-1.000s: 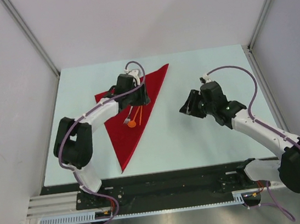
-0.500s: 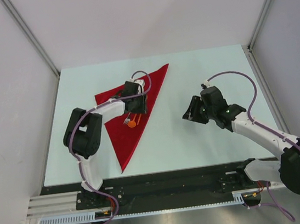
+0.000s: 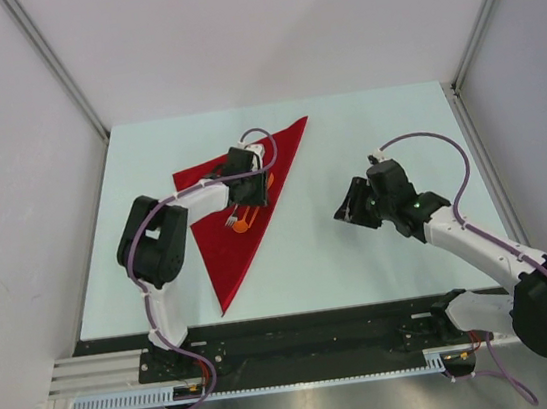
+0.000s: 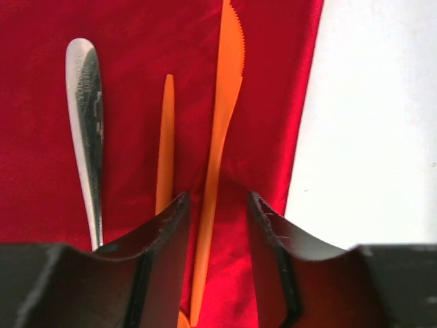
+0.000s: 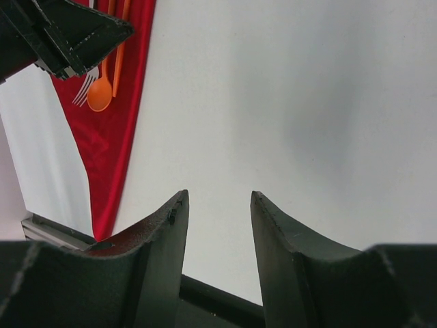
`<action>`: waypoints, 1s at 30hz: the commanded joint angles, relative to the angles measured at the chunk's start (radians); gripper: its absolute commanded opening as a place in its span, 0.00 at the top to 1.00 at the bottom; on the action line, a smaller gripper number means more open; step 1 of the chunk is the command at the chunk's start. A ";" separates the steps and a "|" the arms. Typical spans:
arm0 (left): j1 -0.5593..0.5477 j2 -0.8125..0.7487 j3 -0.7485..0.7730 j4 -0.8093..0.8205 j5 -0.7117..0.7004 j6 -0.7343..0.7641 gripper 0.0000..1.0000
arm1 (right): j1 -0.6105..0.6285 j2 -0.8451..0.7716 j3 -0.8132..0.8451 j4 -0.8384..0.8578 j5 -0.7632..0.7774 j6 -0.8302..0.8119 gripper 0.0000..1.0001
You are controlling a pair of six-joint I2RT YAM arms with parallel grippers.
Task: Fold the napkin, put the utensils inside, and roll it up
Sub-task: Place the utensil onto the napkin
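The red napkin (image 3: 228, 241) lies folded into a long triangle on the left half of the table. On it rest the utensils: an orange knife (image 4: 225, 102), an orange spoon (image 4: 166, 137) and a silvery fork (image 4: 85, 116), side by side. My left gripper (image 4: 217, 197) is low over them, open, its fingers either side of the knife's handle with a gap on both sides. From above, the left gripper (image 3: 250, 201) covers the utensils' handles. My right gripper (image 3: 347, 207) hovers open over bare table to the napkin's right, holding nothing (image 5: 218, 195).
The pale table (image 3: 365, 132) is fenced by grey walls and metal posts at the back corners. In the right wrist view the napkin (image 5: 102, 150), spoon (image 5: 100, 96) and the left arm's gripper (image 5: 61, 34) sit at the upper left.
The left arm has folded in and lowered its gripper onto the utensils, its jaws narrower than before but now opening around the knife. The right gripper has drifted slightly nearer.
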 commanded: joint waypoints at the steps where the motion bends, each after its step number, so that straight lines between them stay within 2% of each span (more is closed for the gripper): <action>1: -0.021 -0.061 -0.013 0.044 0.071 0.004 0.54 | -0.005 -0.004 0.011 0.025 0.015 -0.003 0.53; 4: -0.041 -0.140 0.010 0.026 0.090 0.004 0.47 | -0.007 0.046 0.068 0.029 0.018 -0.036 0.53; 8: -0.049 -0.273 0.079 -0.075 0.079 0.054 0.29 | -0.037 0.187 0.206 0.040 0.001 -0.122 0.52; 11: -0.049 -0.352 0.108 -0.163 0.009 0.108 0.19 | -0.097 0.321 0.319 0.081 -0.057 -0.153 0.52; 13: -0.041 -0.419 0.129 -0.241 -0.031 0.132 0.16 | -0.142 0.428 0.407 0.132 -0.114 -0.179 0.53; 15: -0.015 -0.452 0.172 -0.351 0.002 0.161 0.13 | -0.181 0.556 0.526 0.161 -0.184 -0.205 0.52; 17: 0.009 -0.450 0.202 -0.433 0.111 0.211 0.08 | -0.203 0.656 0.618 0.175 -0.251 -0.216 0.52; 18: 0.034 -0.467 0.183 -0.459 0.139 0.205 0.08 | -0.223 0.756 0.707 0.183 -0.273 -0.221 0.53; 19: 0.049 -0.492 0.150 -0.424 0.153 0.179 0.08 | -0.231 0.805 0.752 0.184 -0.290 -0.218 0.52; 21: 0.098 -0.553 0.037 -0.292 0.275 0.130 0.07 | -0.260 0.906 0.842 0.198 -0.351 -0.193 0.53; 23: 0.129 -0.567 -0.010 -0.235 0.317 0.102 0.07 | -0.278 1.041 0.965 0.232 -0.417 -0.167 0.53; 25: 0.167 -0.552 -0.002 -0.247 0.316 0.099 0.07 | -0.294 1.150 1.067 0.259 -0.451 -0.129 0.53; 28: 0.198 -0.533 0.031 -0.306 0.293 0.088 0.07 | -0.307 1.244 1.144 0.368 -0.474 -0.075 0.53; 30: 0.212 -0.538 0.016 -0.290 0.326 0.071 0.07 | -0.315 1.290 1.181 0.402 -0.482 -0.044 0.53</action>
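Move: The left hand stands low over the napkin with its part-open fingers astride the orange knife, whose middle is about 2 cm ahead, 1 cm left and 1 cm below. The spoon lies some 4 cm left and 2 cm nearer the base, the fork about 7 cm left, level with the hand. From the right hand, the napkin's far right corner is roughly 38 cm ahead, 6 cm left and 12 cm down; the knife, 16 cm ahead and 19 cm left. The left hand leaves the knife lying and climbs about 23 cm, drawing slightly back and opening its fingers from under half to nearly full as the wrist tips up, then swings left over the napkin and starts down again. Meanwhile the right hand, after a brief wait, sweeps forward about 30 cm over the bare table, nearly level and then dipping some 6 cm, towards the napkin's far right corner, its fingers staying half open and short of the cloth. ##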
